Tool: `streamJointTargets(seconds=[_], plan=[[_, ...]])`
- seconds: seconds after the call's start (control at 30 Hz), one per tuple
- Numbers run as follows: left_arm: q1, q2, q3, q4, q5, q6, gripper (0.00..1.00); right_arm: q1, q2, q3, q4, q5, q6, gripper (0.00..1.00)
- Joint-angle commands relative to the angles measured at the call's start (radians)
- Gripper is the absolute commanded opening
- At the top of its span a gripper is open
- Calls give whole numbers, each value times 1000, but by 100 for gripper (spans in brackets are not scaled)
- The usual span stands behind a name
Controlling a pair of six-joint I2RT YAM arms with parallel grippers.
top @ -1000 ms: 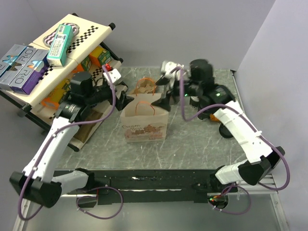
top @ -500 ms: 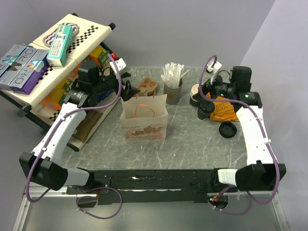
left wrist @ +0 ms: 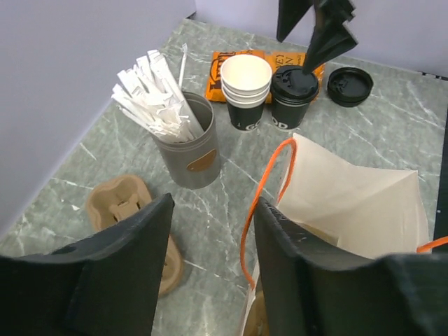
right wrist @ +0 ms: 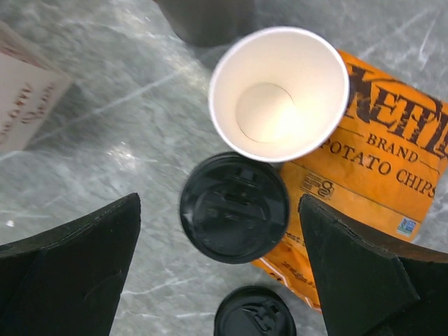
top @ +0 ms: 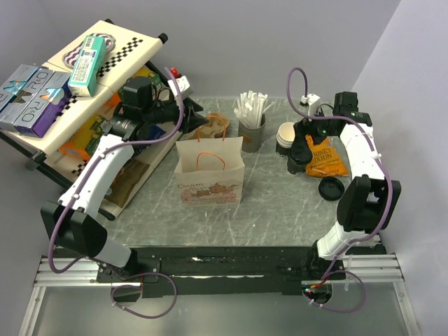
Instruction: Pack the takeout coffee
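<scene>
The takeout coffee (right wrist: 234,206), a dark cup with a round black top, stands beside the stack of white cups (right wrist: 280,94) on the right of the table (top: 280,210). My right gripper (right wrist: 219,203) hangs open straight above the coffee (left wrist: 292,98), one finger on each side, not touching it. The paper bag (top: 210,171) stands open in the middle. My left gripper (left wrist: 213,210) sits at the bag's back-left rim, its jaws narrowed but apart. The bag's orange handle (left wrist: 269,182) runs just inside the right finger (left wrist: 308,266).
An orange chips bag (top: 323,157) lies to the right of the coffee and a loose black lid (top: 330,187) in front of it. A grey holder of wrapped straws (top: 252,133) and a brown cup carrier (left wrist: 122,206) stand behind the bag. A tilted shelf rack (top: 70,105) fills the left.
The right arm swung from above the bag out to the right and now hovers over the coffee. The left gripper shifted to the bag's back rim and its jaws narrowed.
</scene>
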Motion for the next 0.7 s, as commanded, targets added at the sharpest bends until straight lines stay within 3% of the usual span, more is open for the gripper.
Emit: streamJointTargets(seconds=[0.0, 0.07, 0.3, 0.67], plan=[[-5, 20, 77, -27, 63, 14, 48, -8, 31, 80, -57, 57, -60, 100], [-7, 28, 96, -47, 71, 16, 43, -7, 45, 95, -80, 75, -55, 100], [-8, 57, 122, -87, 75, 33, 1, 13, 67, 58, -91, 118, -37, 100], [-15, 59, 136, -106, 74, 36, 1, 56, 105, 43, -37, 218, 23, 100]])
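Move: For the left hand, the bag's far orange handle is nearly between the fingers, its middle about 2 cm back, 2 cm right and 3 cm below. The bag's middle lies some 8 cm back, 2 cm right and 19 cm down. For the right hand, the lidded cup is about 1 cm back, no distance sideways, its middle 12 cm below. Cup stack: 6 cm ahead, 5 cm left; chips bag: 3 cm ahead, 9 cm right. Downward by about 3.5 cm, the right hand sinks towards the lidded cup, fingers still wide open either side of it in plan, while its wrist tips some 10 degrees steeper. The left hand stays almost in place, easing barely 1 cm right, and shuts its half-open fingers completely, pinching the far limb of the bag's orange handle between the fingertips. ##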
